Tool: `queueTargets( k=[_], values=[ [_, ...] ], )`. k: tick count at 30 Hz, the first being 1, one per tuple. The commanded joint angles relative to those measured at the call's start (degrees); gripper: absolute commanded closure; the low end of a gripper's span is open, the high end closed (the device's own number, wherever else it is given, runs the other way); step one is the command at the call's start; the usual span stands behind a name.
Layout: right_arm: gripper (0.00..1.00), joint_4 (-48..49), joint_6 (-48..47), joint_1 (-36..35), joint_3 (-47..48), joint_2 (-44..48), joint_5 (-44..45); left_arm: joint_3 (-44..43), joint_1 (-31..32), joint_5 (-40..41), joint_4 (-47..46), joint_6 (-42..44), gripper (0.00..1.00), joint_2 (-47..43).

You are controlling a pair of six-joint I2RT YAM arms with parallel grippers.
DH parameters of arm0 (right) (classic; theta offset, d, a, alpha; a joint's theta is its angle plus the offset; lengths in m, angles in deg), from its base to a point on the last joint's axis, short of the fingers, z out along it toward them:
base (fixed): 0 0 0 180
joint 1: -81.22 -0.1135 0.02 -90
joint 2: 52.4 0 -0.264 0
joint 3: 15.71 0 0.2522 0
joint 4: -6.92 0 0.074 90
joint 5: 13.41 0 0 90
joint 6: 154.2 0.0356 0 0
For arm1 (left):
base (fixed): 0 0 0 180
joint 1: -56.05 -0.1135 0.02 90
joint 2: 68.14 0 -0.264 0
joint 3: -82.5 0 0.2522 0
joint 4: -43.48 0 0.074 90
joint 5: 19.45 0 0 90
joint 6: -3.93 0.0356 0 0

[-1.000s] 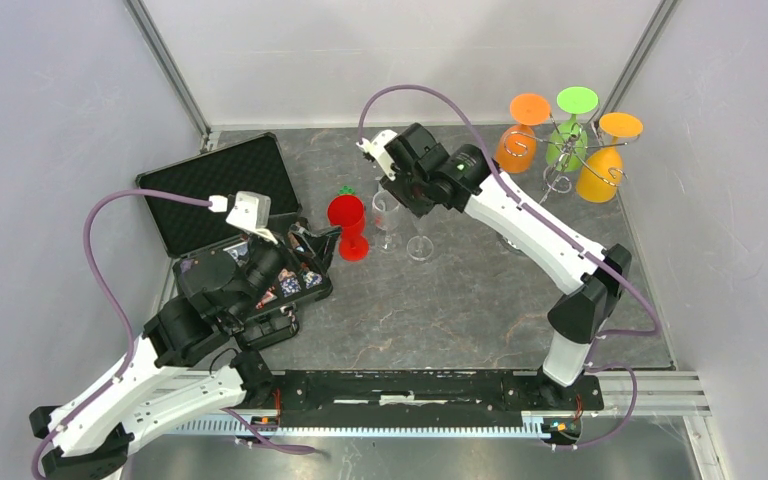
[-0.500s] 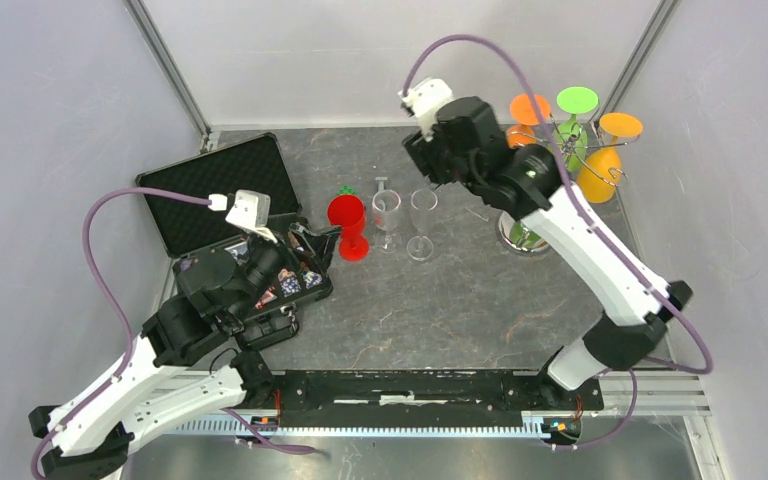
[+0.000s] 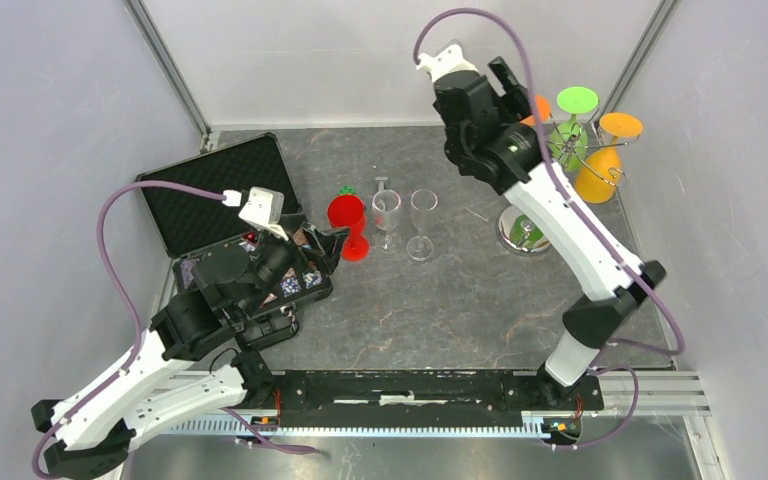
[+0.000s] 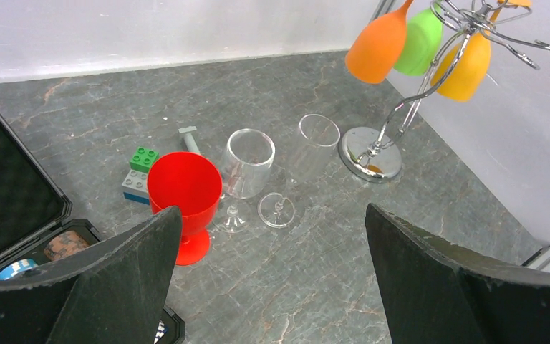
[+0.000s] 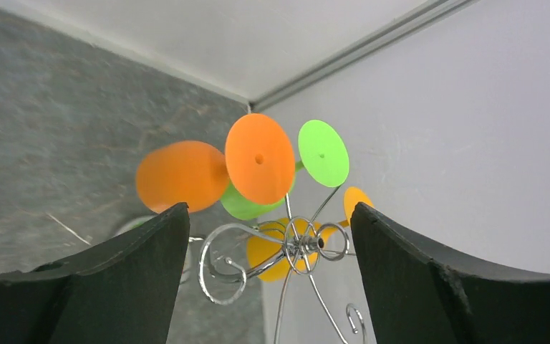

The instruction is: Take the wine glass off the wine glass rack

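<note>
The wine glass rack (image 3: 566, 150) stands at the back right on its round shiny base (image 3: 522, 232). Three wine glasses hang upside down from its curled arms: orange (image 5: 259, 158), green (image 5: 323, 153) and yellow (image 5: 272, 251). My right gripper (image 3: 512, 92) is raised beside the rack's top, next to the orange glass, which it partly hides from above. In the right wrist view the right gripper (image 5: 270, 209) is open, with the rack's hub (image 5: 304, 244) beyond the fingers and nothing between them. My left gripper (image 4: 271, 215) hovers open, high at the left.
A red glass (image 3: 348, 215) and two clear glasses (image 3: 387, 210) (image 3: 422, 215) stand upright mid-table, with a small toy brick (image 4: 138, 170) behind them. An open black case (image 3: 222, 182) lies at the left. Walls close in right behind the rack.
My right arm swung from the clear glasses up and right to the rack, and its jaws opened wide. The left arm shifted only slightly.
</note>
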Motion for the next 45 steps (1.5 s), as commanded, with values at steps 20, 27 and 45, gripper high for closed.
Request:
queueTargets(
  k=[20, 27, 45],
  values=[
    [0.45, 5.38, -10.36, 8.0, -3.05, -11.53, 7.36, -0.06, -0.21, -0.91, -2.37, -1.24, 0.0, 0.79],
    [0.53, 5.26, -9.92, 8.31, -4.03, -12.66, 6.04, 0.21, -0.21, -0.47, -2.37, -1.0, 0.0, 0.22],
    [0.62, 13.73, -16.9, 10.48, -5.85, -13.39, 10.17, 0.12, -0.23, -0.12, -2.63, -0.34, 0.0, 0.43]
  ],
)
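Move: The foot of the orange wine glass, topmost as the glass hangs upside down on the rack, is about 9 cm ahead of the right hand, 8 cm to its right and 10 cm below. The green glass's foot is some 10 cm farther right and 3 cm farther out than the orange one; the rack's hub is about 9 cm right of the orange foot, 7 cm nearer the base and a little lower. From the left hand, the orange foot is roughly 26 cm ahead and 36 cm right, nearly level. The right hand closes in on the orange glass's foot, quickly dropping and reaching forward at first, then swinging right and easing lower and forward, with a last slow shift to the right, ending about 7 cm forward, 5 cm right and 8 cm down. On the way the wrist turns almost 30 degrees, its left side sinking while the fingers tip down and swing clockwise, and the fingers narrow from nearly wide open to less than half, leaving their tips close to either side of the foot's disc; a touch can't be made out. ##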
